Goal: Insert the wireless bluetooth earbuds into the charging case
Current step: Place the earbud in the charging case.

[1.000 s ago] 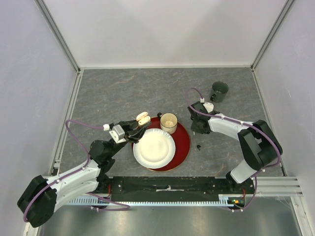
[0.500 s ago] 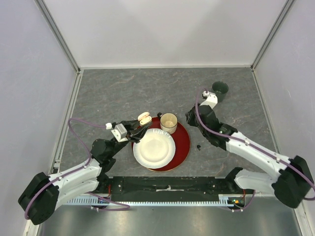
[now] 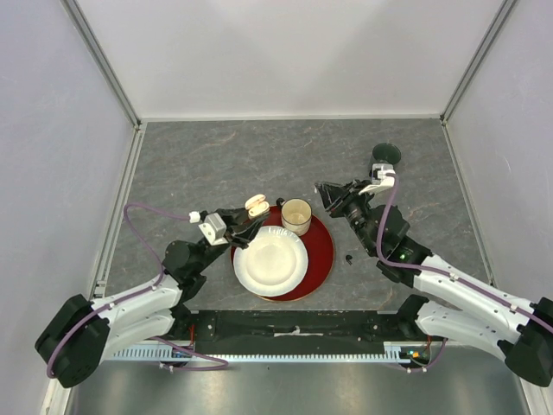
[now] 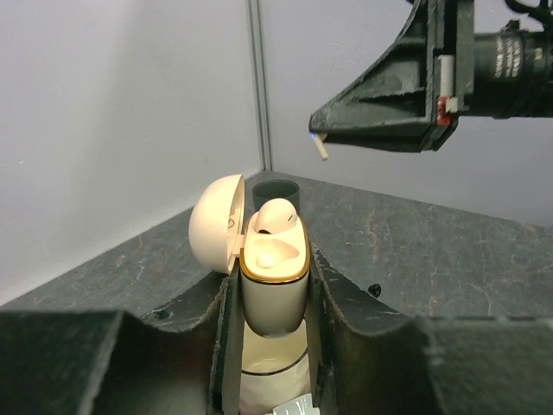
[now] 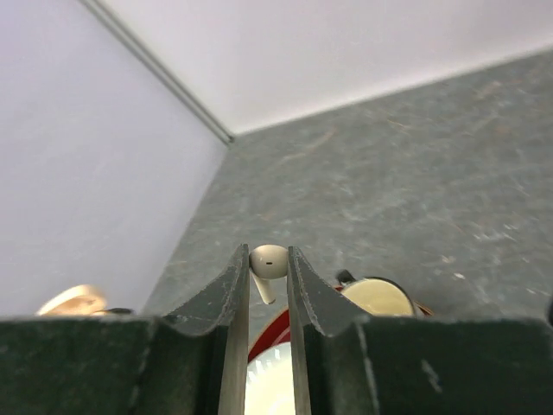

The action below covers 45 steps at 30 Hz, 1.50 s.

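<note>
My left gripper [image 3: 245, 220] is shut on the cream charging case [image 3: 255, 206] and holds it upright with its lid open, left of the cream cup. In the left wrist view [image 4: 275, 264] the case [image 4: 275, 294] has one white earbud [image 4: 276, 215] seated in it, beside an empty socket. My right gripper [image 3: 325, 192] is shut on a second white earbud [image 5: 269, 261], stem down, raised right of the cup. It shows above and right of the case in the left wrist view [image 4: 320, 147]. A black earbud [image 3: 349, 258] lies on the table right of the tray.
A red tray [image 3: 324, 251] holds a white paper plate [image 3: 270, 259] and a cream cup [image 3: 296, 214]. A small dark handle is on the cup. A dark green mug [image 3: 385, 156] stands at the back right. Grey walls enclose the table.
My right arm has lifted from the table near the mug and swung left toward the case with the white earbud. My left gripper has shifted slightly with the case.
</note>
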Each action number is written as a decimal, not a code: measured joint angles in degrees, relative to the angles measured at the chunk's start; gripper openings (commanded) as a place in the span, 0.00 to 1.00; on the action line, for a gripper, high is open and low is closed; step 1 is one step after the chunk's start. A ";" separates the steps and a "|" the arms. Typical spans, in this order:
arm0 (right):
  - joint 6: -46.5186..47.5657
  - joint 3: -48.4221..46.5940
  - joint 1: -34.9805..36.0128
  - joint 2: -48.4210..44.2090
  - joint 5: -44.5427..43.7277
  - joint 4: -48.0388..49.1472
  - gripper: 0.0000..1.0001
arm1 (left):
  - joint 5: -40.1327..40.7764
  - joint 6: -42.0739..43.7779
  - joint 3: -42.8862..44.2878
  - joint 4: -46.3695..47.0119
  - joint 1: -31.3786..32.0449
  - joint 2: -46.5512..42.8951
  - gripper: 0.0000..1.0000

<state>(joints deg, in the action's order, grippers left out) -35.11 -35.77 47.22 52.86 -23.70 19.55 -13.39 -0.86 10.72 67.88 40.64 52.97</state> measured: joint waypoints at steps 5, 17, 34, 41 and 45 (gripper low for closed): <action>1.86 0.17 2.62 -0.35 3.02 7.61 0.00 | -0.13 -0.15 0.52 0.09 0.00 1.44 0.02; 9.29 0.50 12.68 7.02 7.54 25.31 0.00 | -1.66 -0.33 1.51 4.09 0.00 6.67 0.02; 15.10 0.48 19.06 15.34 7.34 33.90 0.00 | -2.45 -1.64 2.14 5.22 0.00 7.48 0.02; 15.45 0.28 19.06 17.64 6.86 34.82 0.00 | -3.74 -1.70 2.14 5.42 0.00 7.48 0.02; 15.63 -0.11 19.06 18.27 6.69 35.47 0.00 | -3.85 -1.73 2.14 5.57 0.00 7.48 0.02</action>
<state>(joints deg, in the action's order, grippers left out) -19.49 -35.88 66.28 71.13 -17.02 55.02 -17.23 -2.59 12.86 73.45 40.64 60.45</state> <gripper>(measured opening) 0.261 0.354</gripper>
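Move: The open charging case, held upright in the left fingers, lies roughly 16 cm to the right hand's left, some 6 cm nearer the base and about 1 cm higher. The cream mug stands 6 cm left and 4 cm ahead of that hand, about 22 cm below; the white plate is 14 cm left, 8 cm back and 26 cm down. From the left hand point, the case is 1 cm ahead, 1 cm right and 2 cm up. Still pinching the white earbud, the right hand swings about 13 cm left and 8 cm back towards the case, arching up some 6 cm and then sinking about half of that over its open top as the fingers turn some 20 degrees counter-clockwise and tilt upward. The left hand keeps its grip on the case and eases 2 cm right to meet it. ##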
